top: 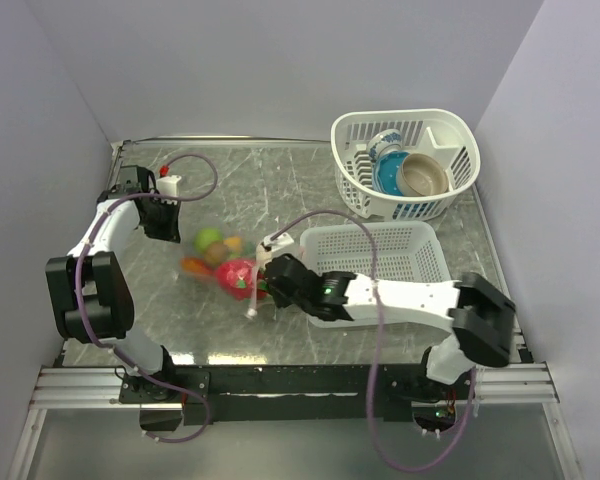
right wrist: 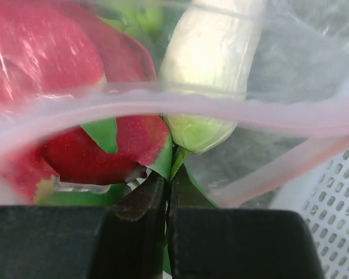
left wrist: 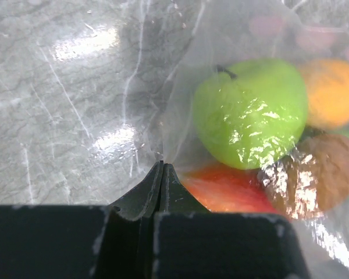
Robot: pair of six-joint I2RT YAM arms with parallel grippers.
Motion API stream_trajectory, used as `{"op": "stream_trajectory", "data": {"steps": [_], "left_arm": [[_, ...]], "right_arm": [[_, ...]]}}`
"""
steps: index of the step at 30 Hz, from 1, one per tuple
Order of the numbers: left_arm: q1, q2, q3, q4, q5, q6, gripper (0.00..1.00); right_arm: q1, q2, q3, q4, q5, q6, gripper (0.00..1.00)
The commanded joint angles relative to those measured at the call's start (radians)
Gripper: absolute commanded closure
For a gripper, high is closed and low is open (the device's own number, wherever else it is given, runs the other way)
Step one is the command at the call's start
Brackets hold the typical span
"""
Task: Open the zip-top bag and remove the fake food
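Observation:
The clear zip-top bag [top: 198, 252] lies left of centre on the marble table, with the fake food inside. My left gripper [left wrist: 162, 167] is shut on a fold of the bag's film, beside a green apple [left wrist: 250, 113], an orange [left wrist: 333, 92], a brown kiwi-like piece [left wrist: 321, 174] and a red piece [left wrist: 224, 192]. My right gripper [right wrist: 172, 170] reaches in between the pink zip strips [right wrist: 232, 104] of the parted mouth. It is shut on a green leaf of the red fruit [right wrist: 99, 154], just below a cream oblong [right wrist: 212, 49]. From above, the right gripper [top: 262, 283] is at the red fruit [top: 237, 275].
A white rectangular slotted basket [top: 390, 240] stands right of the bag, under my right arm. A second white basket [top: 460, 125] at the back right holds a blue-patterned cup [top: 383, 146] and a tan bowl [top: 424, 175]. Walls close in on both sides.

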Motion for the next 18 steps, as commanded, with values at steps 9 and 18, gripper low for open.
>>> {"op": "stream_trajectory", "data": {"steps": [9, 18], "left_arm": [[0.038, -0.024, 0.017, 0.050, -0.036, 0.001, 0.99], [0.093, 0.025, 0.012, 0.091, -0.065, 0.020, 0.99]], "right_arm": [[0.006, -0.144, 0.007, -0.020, -0.117, 0.002, 1.00], [0.006, -0.395, 0.064, -0.340, 0.114, 0.000, 1.00]]}}
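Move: The right fingers, some 9 cm above the table, already pinch the dragon fruit's green leaf. The fruit's body lies about 8 cm left and 4 cm ahead, a little lower; the white vegetable is roughly 7 cm ahead and 3 cm left, and the tray's middle about 20 cm right and 6 cm ahead. From the left hand, which holds the bag's edge, the dragon fruit lies about 14 cm right and 8 cm back, and the green apple about 7 cm right, level with it. Rightward and up in the end, about 5 cm towards the tray: the right hand first bobs up and sinks again while drawing back some 3 cm, then swings right and climbs, keeping its pinch on the leaf and tugging the dragon fruit out past the bag's rim. The left hand keeps hold of the bag's edge and pulls the other way, nearly 3 cm left. ##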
